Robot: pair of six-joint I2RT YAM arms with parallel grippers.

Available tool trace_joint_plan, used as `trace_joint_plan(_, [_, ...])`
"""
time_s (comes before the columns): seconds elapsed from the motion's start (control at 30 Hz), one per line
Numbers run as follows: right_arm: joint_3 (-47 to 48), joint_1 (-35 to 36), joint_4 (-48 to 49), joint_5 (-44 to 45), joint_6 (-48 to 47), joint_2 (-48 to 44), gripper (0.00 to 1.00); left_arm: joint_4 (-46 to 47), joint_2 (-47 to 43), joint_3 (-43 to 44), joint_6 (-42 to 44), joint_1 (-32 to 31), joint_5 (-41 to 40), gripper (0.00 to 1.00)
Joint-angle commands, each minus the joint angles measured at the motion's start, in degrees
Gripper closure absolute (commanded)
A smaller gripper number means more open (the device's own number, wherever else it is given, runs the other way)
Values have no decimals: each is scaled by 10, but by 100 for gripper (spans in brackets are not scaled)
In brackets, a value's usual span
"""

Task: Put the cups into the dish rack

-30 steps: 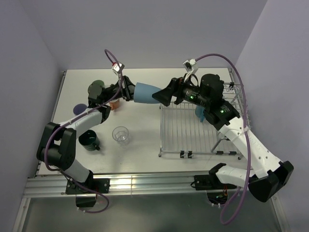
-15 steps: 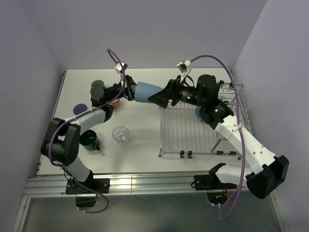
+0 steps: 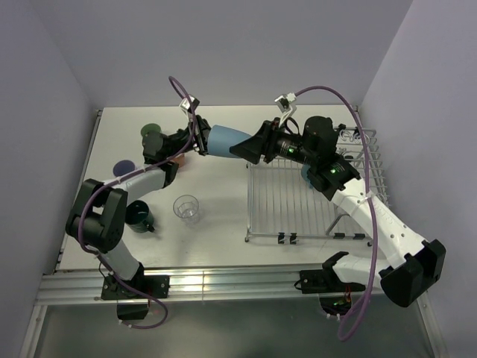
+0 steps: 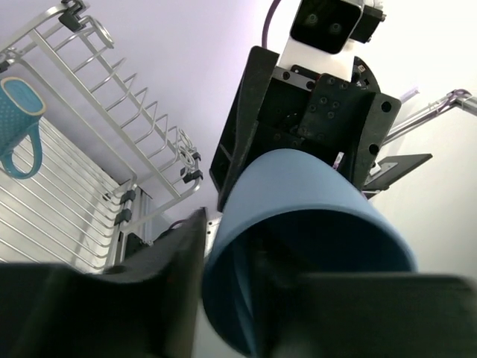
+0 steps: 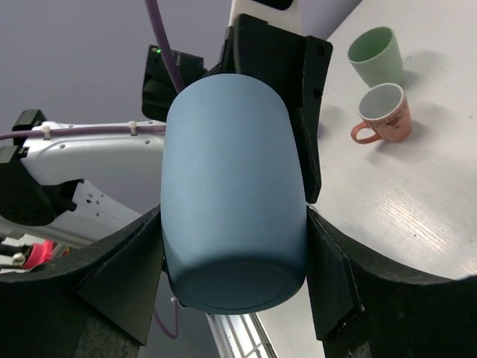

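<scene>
A light blue cup (image 3: 223,140) hangs on its side in the air between both grippers, left of the dish rack (image 3: 287,201). My left gripper (image 3: 201,139) is opening at its rim, one finger inside and one outside (image 4: 168,287). My right gripper (image 3: 247,148) has its fingers (image 5: 138,265) pressed against both sides of the cup's base (image 5: 232,201). A teal cup (image 3: 308,176) hangs in the rack, also in the left wrist view (image 4: 16,123). On the table stand a clear glass tumbler (image 3: 186,208), a dark green cup (image 3: 138,216), an orange cup (image 5: 381,113) and a pale green cup (image 5: 376,54).
A lavender-blue cup (image 3: 123,168) stands near the table's left edge. The rack's raised wire side (image 4: 112,104) is along its right. Walls close in the table at the back and on both sides.
My right gripper has moved left onto the base of the light blue cup. My left gripper has begun to let go of the cup's rim, raised slightly.
</scene>
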Motion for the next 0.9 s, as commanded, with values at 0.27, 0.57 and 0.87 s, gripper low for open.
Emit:
trace_joint_plan(0.27, [57,-4,-145,163,-66,-63,100,-226,-112,-9,199,41,-99,32])
trace_joint_plan(0.57, [145,-31,-359,368,-144,-32,100,-600,-221,46,385,136,-278,30])
trace_joint_plan(0.87, [213,-48,-511,503,-198,122,100,-838,-222,153,480,137,-345,30])
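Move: The right hand already grips the base end of the plain blue cup; free rack space lies about 10 cm ahead of it, 10 cm to its right and 30 cm below, with the blue mug 10 cm farther right of that space. The left hand is still at the cup's rim, the cup's middle about 3 cm to its right. From the left hand the orange mug stands some 20 cm ahead, 19 cm left and 30 cm below. Keep the right grip on the blue cup's base while the left fingers open and release its rim. Draw the left hand clear, away to the left by about 14 cm and forward some 10 cm, turning it counter-clockwise. Carry the cup with the right hand rightward, then also forward and down over the rack, swinging its fingers from leftward to forward and down. ##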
